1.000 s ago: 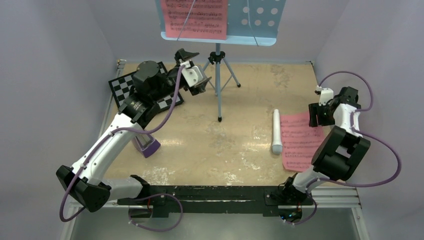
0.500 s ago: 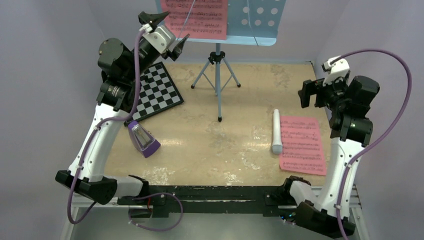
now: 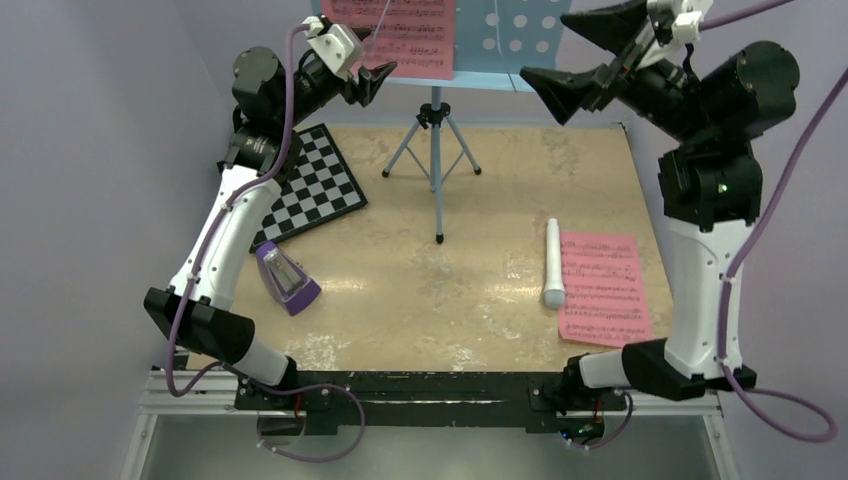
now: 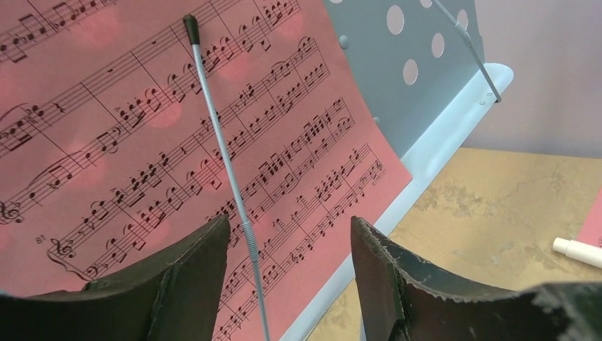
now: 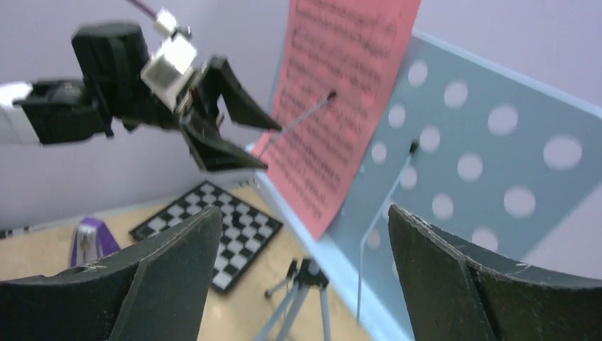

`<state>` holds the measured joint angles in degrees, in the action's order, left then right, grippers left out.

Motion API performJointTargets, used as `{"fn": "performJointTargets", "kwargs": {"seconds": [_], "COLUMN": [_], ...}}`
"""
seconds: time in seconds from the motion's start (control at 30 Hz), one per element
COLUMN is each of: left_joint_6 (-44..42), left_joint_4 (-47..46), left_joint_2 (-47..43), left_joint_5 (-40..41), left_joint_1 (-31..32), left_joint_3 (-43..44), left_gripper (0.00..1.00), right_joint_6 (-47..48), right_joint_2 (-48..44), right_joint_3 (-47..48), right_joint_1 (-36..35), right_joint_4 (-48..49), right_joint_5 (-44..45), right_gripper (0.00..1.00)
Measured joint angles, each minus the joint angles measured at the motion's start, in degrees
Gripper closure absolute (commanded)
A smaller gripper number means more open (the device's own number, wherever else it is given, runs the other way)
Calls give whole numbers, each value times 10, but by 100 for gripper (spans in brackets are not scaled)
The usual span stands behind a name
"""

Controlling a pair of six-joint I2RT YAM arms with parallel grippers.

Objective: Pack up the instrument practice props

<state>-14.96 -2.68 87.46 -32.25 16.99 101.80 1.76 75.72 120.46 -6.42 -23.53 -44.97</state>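
Note:
The light-blue perforated music stand (image 3: pixel 510 40) rises on its thin tripod (image 3: pixel 435 150) at the back. A pink sheet-music page (image 3: pixel 400 35) rests on it under a thin wire arm (image 4: pixel 220 149). My left gripper (image 3: pixel 367 80) is open just in front of that page (image 4: pixel 142 128), its jaws either side of the wire without touching it. My right gripper (image 3: pixel 545 50) is open wide, close to the stand's right half (image 5: pixel 483 163), holding nothing. On the table lie a white tube (image 3: pixel 552 262), a second pink page (image 3: pixel 602 288) and the purple metronome-like wedge (image 3: pixel 287 280).
A black-and-white chessboard (image 3: pixel 310 185) lies at the back left beside the left arm. Lilac walls close in the table on three sides. The tripod legs (image 5: pixel 302 298) spread over the table under the stand.
The right arm has risen from near the table to the stand's desk. The right gripper swung up and in from the right and opened wide. The left jaws have narrowed somewhat.

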Motion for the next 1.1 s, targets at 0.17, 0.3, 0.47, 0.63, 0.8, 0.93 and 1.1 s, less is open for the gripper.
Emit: {"fn": "performJointTargets", "kwargs": {"seconds": [0.17, 0.3, 0.47, 0.63, 0.8, 0.93, 1.1], "left_joint_6": [12, 19, 20, 20, 20, 17, 20], "left_joint_4": [-8, -11, -12, -16, -24, -26, -29], "left_joint_2": [12, 15, 23, 32, 34, 34, 34], "left_joint_5": [-6, -15, -24, -35, -42, -47, -50], "left_joint_1": [0, 0, -2, -5, -7, -8, -8], "left_joint_3": [0, 0, 6, 11, 12, 12, 11], "left_gripper": [39, 44, 51, 70, 77, 97, 100], "right_joint_6": [-31, -29, 5, 45, 65, 74, 72], "right_joint_2": [134, 227, 311, 362, 376, 376, 376], "right_joint_3": [154, 242, 297, 320, 327, 330, 330], "right_joint_1": [-49, -85, -131, -163, -173, -173, -172], "right_joint_4": [55, 90, 143, 194, 221, 240, 255], "right_joint_5": [11, 48, 123, 186, 216, 230, 232], "right_gripper": [7, 8, 9, 10, 10, 11, 12]}}
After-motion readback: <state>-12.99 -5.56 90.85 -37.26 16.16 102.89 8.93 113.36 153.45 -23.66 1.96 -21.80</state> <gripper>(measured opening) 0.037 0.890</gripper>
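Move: The left page-holder rod of the stand is already between the left hand's open fingers, only some 2 cm ahead; the pink sheet's middle is about 6 cm ahead, 4 cm right and 5 cm higher. From the right hand, that sheet's middle is roughly 18 cm ahead, 21 cm left and 4 cm below. The right rod is nearer, about 15 cm ahead, 7 cm left and 6 cm below. Left fingers pinch the rod; right hand, open, reaches roughly 15 cm forward, left and up towards the sheet. ##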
